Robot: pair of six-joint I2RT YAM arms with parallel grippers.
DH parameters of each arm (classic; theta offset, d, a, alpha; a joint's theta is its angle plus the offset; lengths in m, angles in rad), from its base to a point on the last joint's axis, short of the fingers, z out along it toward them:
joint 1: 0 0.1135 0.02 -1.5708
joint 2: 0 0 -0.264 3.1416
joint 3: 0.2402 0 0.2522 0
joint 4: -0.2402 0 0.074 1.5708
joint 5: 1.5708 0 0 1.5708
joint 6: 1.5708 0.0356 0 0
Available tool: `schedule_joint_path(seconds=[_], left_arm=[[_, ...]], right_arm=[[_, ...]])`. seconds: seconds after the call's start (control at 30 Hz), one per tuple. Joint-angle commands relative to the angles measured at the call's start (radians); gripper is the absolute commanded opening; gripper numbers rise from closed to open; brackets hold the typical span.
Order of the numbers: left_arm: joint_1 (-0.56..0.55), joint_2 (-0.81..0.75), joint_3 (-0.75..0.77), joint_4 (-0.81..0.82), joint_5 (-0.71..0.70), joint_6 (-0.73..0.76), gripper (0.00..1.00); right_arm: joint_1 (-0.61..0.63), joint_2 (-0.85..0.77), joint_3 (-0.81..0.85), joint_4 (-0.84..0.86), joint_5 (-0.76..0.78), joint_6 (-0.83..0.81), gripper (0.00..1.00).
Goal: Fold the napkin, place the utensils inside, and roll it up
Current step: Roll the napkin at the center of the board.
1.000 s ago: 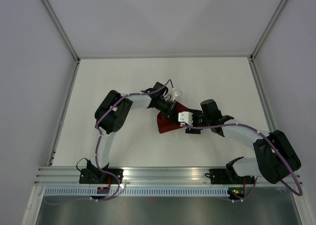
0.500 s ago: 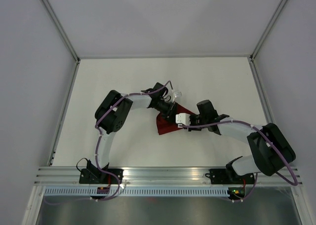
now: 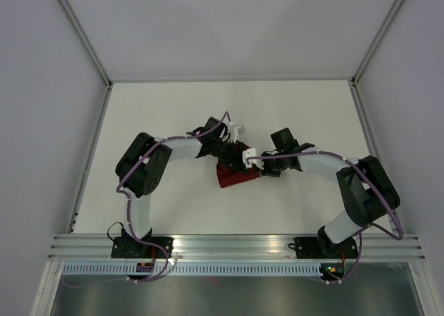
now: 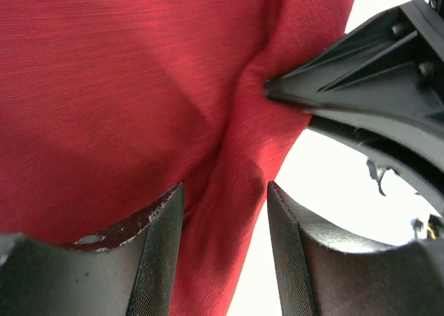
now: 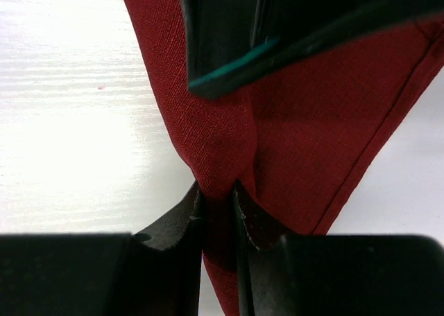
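Observation:
The dark red napkin [image 3: 232, 175] lies bunched in the middle of the white table, partly hidden under both wrists. My right gripper [image 5: 218, 198] is shut on a pinched fold of the napkin [image 5: 222, 146]. My left gripper [image 4: 225, 212] stands open just above the cloth [image 4: 118, 87], its fingers [image 4: 163, 240] apart with a raised fold between them but not clamped. The right gripper's dark finger [image 4: 361, 94] shows in the left wrist view, meeting the cloth's edge. The two grippers meet over the napkin's upper right part [image 3: 244, 156]. No utensils are in view.
The white table [image 3: 173, 108] is bounded by metal frame posts at left [image 3: 90, 156] and right [image 3: 368, 136]. Both arm bases sit on the rail [image 3: 229, 250] at the near edge.
My left gripper has let go of the napkin and opened. My right gripper has shut on a fold of it.

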Motion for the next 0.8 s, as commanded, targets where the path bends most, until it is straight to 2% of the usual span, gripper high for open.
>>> schedule_joint_path(seconds=[0.0,0.1,0.27,0.33,0.43,0.47,0.5,0.53,0.57,0.6,0.7,0.77], left_arm=[[0.033,-0.115,-0.070,0.115,-0.127,-0.094,0.56],[0.044,-0.215,-0.167,0.239,-0.192,-0.118,0.56],[0.041,-0.397,-0.360,0.420,-0.377,-0.120,0.56],[0.040,-0.517,-0.471,0.529,-0.446,-0.114,0.56],[0.021,-0.671,-0.591,0.596,-0.552,-0.083,0.56],[-0.006,-0.710,-0.611,0.607,-0.618,-0.037,0.56],[-0.031,-0.741,-0.625,0.600,-0.618,-0.005,0.56],[-0.060,-0.785,-0.635,0.583,-0.705,0.070,0.57],[-0.119,-0.799,-0.633,0.568,-0.727,0.107,0.57],[-0.150,-0.807,-0.627,0.530,-0.817,0.144,0.57],[-0.275,-0.790,-0.583,0.457,-0.961,0.282,0.60],[-0.347,-0.758,-0.532,0.428,-1.009,0.370,0.60]], right_arm=[[-0.025,0.081,0.074,-0.173,-0.031,-0.029,0.16],[-0.043,0.158,0.165,-0.271,-0.052,-0.046,0.15],[-0.060,0.317,0.321,-0.466,-0.072,-0.055,0.15],[-0.066,0.377,0.390,-0.518,-0.062,-0.043,0.16],[-0.069,0.459,0.482,-0.586,-0.069,-0.035,0.15],[-0.071,0.495,0.528,-0.633,-0.072,-0.032,0.15],[-0.071,0.512,0.550,-0.655,-0.075,-0.032,0.15],[-0.073,0.529,0.571,-0.699,-0.078,-0.035,0.15],[-0.074,0.543,0.591,-0.718,-0.081,-0.035,0.15],[-0.074,0.570,0.628,-0.735,-0.083,-0.030,0.15],[-0.076,0.618,0.711,-0.822,-0.095,-0.038,0.15],[-0.077,0.666,0.748,-0.873,-0.097,-0.036,0.15]])
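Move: The left hand is open, its fingertips astride the napkin's part-made roll. The roll's middle is about 1 cm back from the left hand and 2 cm below it; the loose napkin flap starts beyond the roll, its middle some 5 cm ahead, 2 cm left and 3 cm below. The right hand already pinches the roll toward its right end, with the roll's middle about 6 cm to its left, level fore and aft, 1 cm lower. Still pinching the roll low over the board, the right hand carries it forward about 2 cm, tipping some 35 degrees so its back leans forward and its fingertips swing toward the base. The left hand, already open, comes free of the cloth, going left and then up some 12 cm, drifting back and a little right at the end while it rolls about its fingers' line. ##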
